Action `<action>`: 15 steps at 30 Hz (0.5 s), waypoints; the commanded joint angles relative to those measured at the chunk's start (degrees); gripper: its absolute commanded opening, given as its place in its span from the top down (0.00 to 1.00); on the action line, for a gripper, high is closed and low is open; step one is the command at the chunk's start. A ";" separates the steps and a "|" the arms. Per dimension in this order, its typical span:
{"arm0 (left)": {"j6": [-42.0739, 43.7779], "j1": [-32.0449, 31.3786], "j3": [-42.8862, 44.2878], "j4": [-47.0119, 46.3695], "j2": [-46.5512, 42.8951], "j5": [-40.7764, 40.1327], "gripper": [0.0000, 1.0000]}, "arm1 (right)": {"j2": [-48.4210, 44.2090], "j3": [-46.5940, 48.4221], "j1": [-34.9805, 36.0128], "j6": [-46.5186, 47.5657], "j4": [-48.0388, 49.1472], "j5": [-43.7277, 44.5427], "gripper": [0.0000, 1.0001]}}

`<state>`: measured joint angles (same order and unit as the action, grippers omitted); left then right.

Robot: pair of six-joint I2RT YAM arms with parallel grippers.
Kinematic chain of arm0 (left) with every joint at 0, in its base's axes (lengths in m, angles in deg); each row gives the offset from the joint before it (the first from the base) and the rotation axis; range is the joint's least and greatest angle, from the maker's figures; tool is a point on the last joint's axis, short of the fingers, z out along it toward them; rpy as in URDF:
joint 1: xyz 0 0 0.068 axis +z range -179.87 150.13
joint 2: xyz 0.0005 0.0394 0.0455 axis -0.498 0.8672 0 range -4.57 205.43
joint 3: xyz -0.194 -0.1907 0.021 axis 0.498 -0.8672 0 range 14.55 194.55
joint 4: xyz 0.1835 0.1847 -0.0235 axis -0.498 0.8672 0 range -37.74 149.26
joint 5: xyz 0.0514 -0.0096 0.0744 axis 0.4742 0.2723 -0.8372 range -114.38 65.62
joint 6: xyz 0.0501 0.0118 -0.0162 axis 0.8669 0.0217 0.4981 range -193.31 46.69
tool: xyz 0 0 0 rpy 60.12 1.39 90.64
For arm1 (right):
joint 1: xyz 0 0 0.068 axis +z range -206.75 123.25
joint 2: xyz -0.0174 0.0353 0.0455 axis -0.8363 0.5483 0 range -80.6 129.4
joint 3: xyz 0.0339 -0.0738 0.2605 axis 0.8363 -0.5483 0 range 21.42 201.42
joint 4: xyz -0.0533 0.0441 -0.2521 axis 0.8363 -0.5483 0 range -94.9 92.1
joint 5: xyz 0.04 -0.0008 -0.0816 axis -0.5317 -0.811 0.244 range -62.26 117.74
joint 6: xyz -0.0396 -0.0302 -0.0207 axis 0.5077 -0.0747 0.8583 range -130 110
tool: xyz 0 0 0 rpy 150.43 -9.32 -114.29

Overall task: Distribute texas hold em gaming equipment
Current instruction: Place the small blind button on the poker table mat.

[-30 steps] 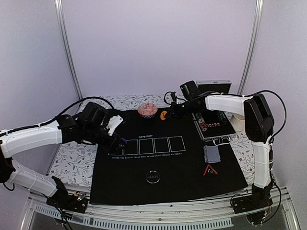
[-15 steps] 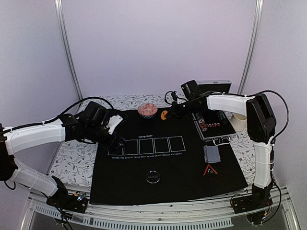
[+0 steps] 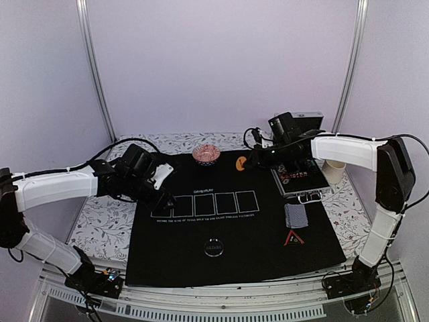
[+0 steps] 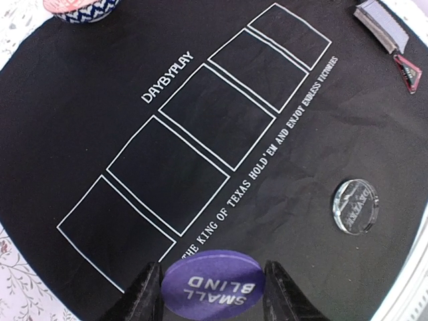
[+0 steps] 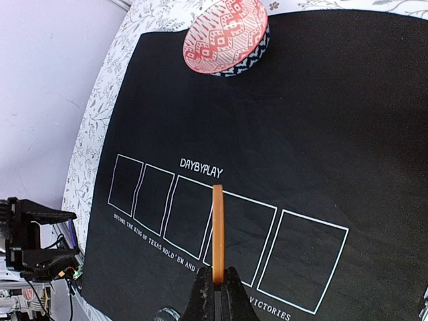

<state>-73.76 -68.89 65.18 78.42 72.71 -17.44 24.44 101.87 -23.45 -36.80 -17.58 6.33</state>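
My left gripper (image 4: 212, 284) is shut on a round blue-purple button (image 4: 212, 281) marked SMALL BLIND, held well above the left part of the black mat (image 3: 201, 261). In the top view this gripper (image 3: 164, 199) hovers at the left end of the row of white rectangles. My right gripper (image 5: 217, 286) is shut on an orange button (image 5: 217, 227), held edge-on above the far middle of the mat; the button (image 3: 240, 163) shows small in the top view. A blue-grey card deck (image 3: 295, 215), a red-edged triangle (image 3: 293, 238) and a clear round button (image 3: 214, 247) lie on the mat.
A patterned red bowl (image 3: 206, 154) sits at the mat's far edge. The open metal case (image 3: 298, 176) stands at the back right, with a white cup (image 3: 333, 171) beside it. A floral cloth (image 3: 100, 225) borders the mat on the left.
The right arm has swung its elbow out to the right, carrying the orange button a little rightward. The left gripper has shifted slightly right with the blue button.
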 commanded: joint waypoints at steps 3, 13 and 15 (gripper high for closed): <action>-1.63 2.87 -0.19 -0.46 2.88 -1.36 0.62 | -6.66 -6.68 1.51 -0.90 2.73 3.34 0.98; -4.72 14.37 1.37 2.78 8.92 -13.57 0.67 | -10.02 -10.12 3.09 -1.08 3.41 4.45 0.98; -5.96 15.34 1.73 3.11 10.68 -15.17 0.67 | -10.02 -10.22 3.09 -0.73 3.33 4.29 0.98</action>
<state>-77.47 -55.62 65.29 79.77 80.64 -27.82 16.50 92.56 -20.63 -37.61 -15.77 9.64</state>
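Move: The left hand, holding the purple small blind button, has the mat's left margin beside the first card box about 12 cm to its left, 5 cm ahead and roughly 12 cm below. From this hand, the first card box is some 6 cm ahead and 4 cm left, the clear dealer button 11 cm back and 17 cm right. From the right hand, that margin lies about 42 cm left, 8 cm back and 16 cm below. The left hand keeps its pinch on the small blind button and sweeps, gathering speed, about 10 cm left and some 5 cm forward while sinking about 5 cm, over the first card box's near-left side towards the mat's left margin, the wrist turning some 20 degrees counter-clockwise with a slight roll. Meanwhile the right hand, still gripping the orange button in nearly shut fingers, draws back about 4 cm at an even height, away from the bowl and slowing to a near stop. ##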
